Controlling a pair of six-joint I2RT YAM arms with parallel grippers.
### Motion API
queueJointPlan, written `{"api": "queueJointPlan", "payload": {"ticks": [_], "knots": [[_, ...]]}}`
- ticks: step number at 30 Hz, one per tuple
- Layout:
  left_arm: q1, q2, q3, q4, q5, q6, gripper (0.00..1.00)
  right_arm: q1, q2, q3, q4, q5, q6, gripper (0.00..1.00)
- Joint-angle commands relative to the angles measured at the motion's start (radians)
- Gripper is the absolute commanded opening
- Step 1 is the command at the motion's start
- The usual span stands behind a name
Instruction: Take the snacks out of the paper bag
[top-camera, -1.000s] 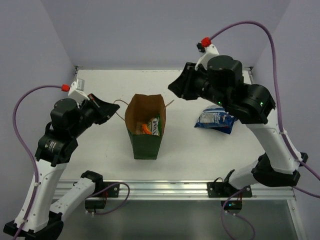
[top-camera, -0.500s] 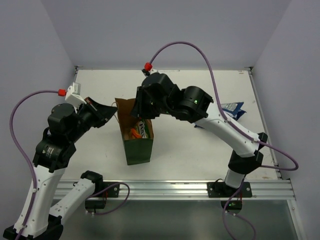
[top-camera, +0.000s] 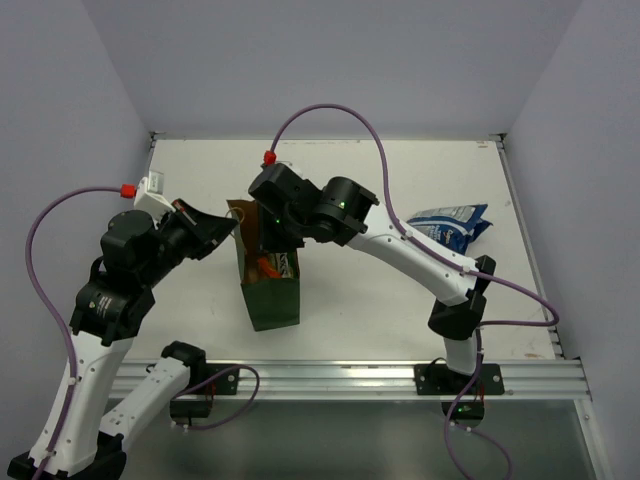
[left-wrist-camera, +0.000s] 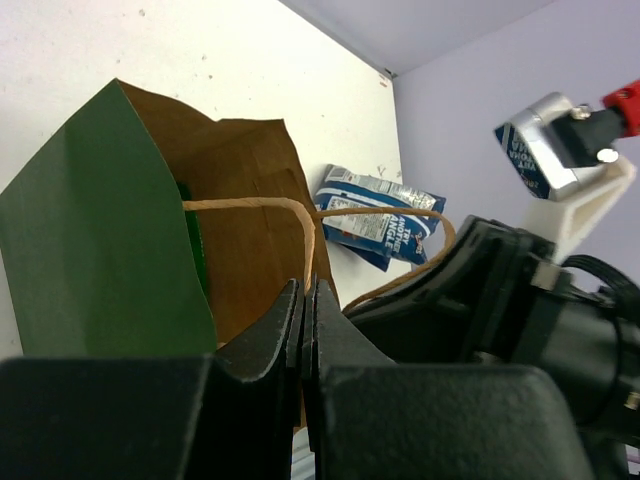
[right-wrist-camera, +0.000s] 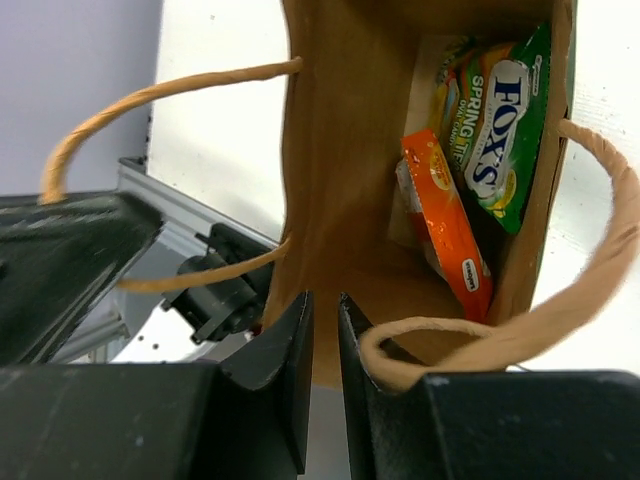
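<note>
The dark green paper bag (top-camera: 270, 300) stands upright at mid-table, its brown inside (right-wrist-camera: 340, 150) open to the top. My left gripper (top-camera: 232, 228) (left-wrist-camera: 308, 285) is shut on one thin loop handle (left-wrist-camera: 250, 204) at the bag's left rim. My right gripper (top-camera: 270, 243) (right-wrist-camera: 322, 298) hangs over the bag's mouth, jaws a narrow gap apart with nothing between them. The other handle (right-wrist-camera: 600, 260) drapes across its right finger. Inside lie a green packet (right-wrist-camera: 505, 120) and an orange packet (right-wrist-camera: 445, 215). A blue-and-white snack bag (top-camera: 448, 222) (left-wrist-camera: 378, 215) lies on the table to the right.
The white table (top-camera: 400, 300) ends in a metal rail (top-camera: 350, 378) at the near edge, with purple walls on three sides. The right arm's long white link (top-camera: 420, 255) spans from its base to the bag. Purple cables loop above both arms.
My right arm has swung left from above the blue-and-white bag to over the paper bag's mouth. The paper bag has shifted a little left with the left gripper holding its handle.
</note>
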Motion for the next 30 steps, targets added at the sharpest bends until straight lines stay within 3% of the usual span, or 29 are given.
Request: {"api": "queueJointPlan", "payload": {"ticks": [1, 12, 17, 27, 30], "knots": [[0.005, 0.004, 0.052, 0.003, -0.001, -0.012, 0.0, 0.007, 0.018, 0.033, -0.035, 0.03, 0.011, 0.19], [0.005, -0.031, 0.057, -0.054, 0.004, -0.024, 0.0, -0.003, 0.098, 0.027, -0.055, 0.136, -0.023, 0.22], [0.005, -0.036, 0.055, -0.065, 0.007, -0.022, 0.0, -0.007, 0.168, 0.033, -0.026, 0.095, -0.066, 0.35], [0.005, -0.039, 0.046, -0.074, 0.007, -0.022, 0.0, -0.023, 0.237, 0.0, -0.023, 0.08, -0.104, 0.44], [0.005, -0.039, 0.051, -0.083, -0.001, -0.022, 0.0, -0.027, 0.221, -0.046, -0.013, 0.064, -0.106, 0.54]]}}
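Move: The orange packet lies low in the paper bag, about 7 cm ahead of my right hand, 1 cm to its left and some 22 cm below. The green FOX'S bag is about 4 cm farther out than the packet and 2 cm to its right. The handle my left hand keeps pinched is roughly 7 cm left of my right hand, 3 cm ahead and 4 cm above. From my left hand the packet is 5 cm ahead, 5 cm right, 26 cm down. I sink my right hand about 13 cm down into the bag towards the orange packet, easing a few centimetres forward as I go and tilting the fingers some 20 degrees closer to straight down. Halfway in, I start opening them, from nearly shut to about half open. My left hand keeps its pinch on the handle, giving only a centimetre or two back and up. ##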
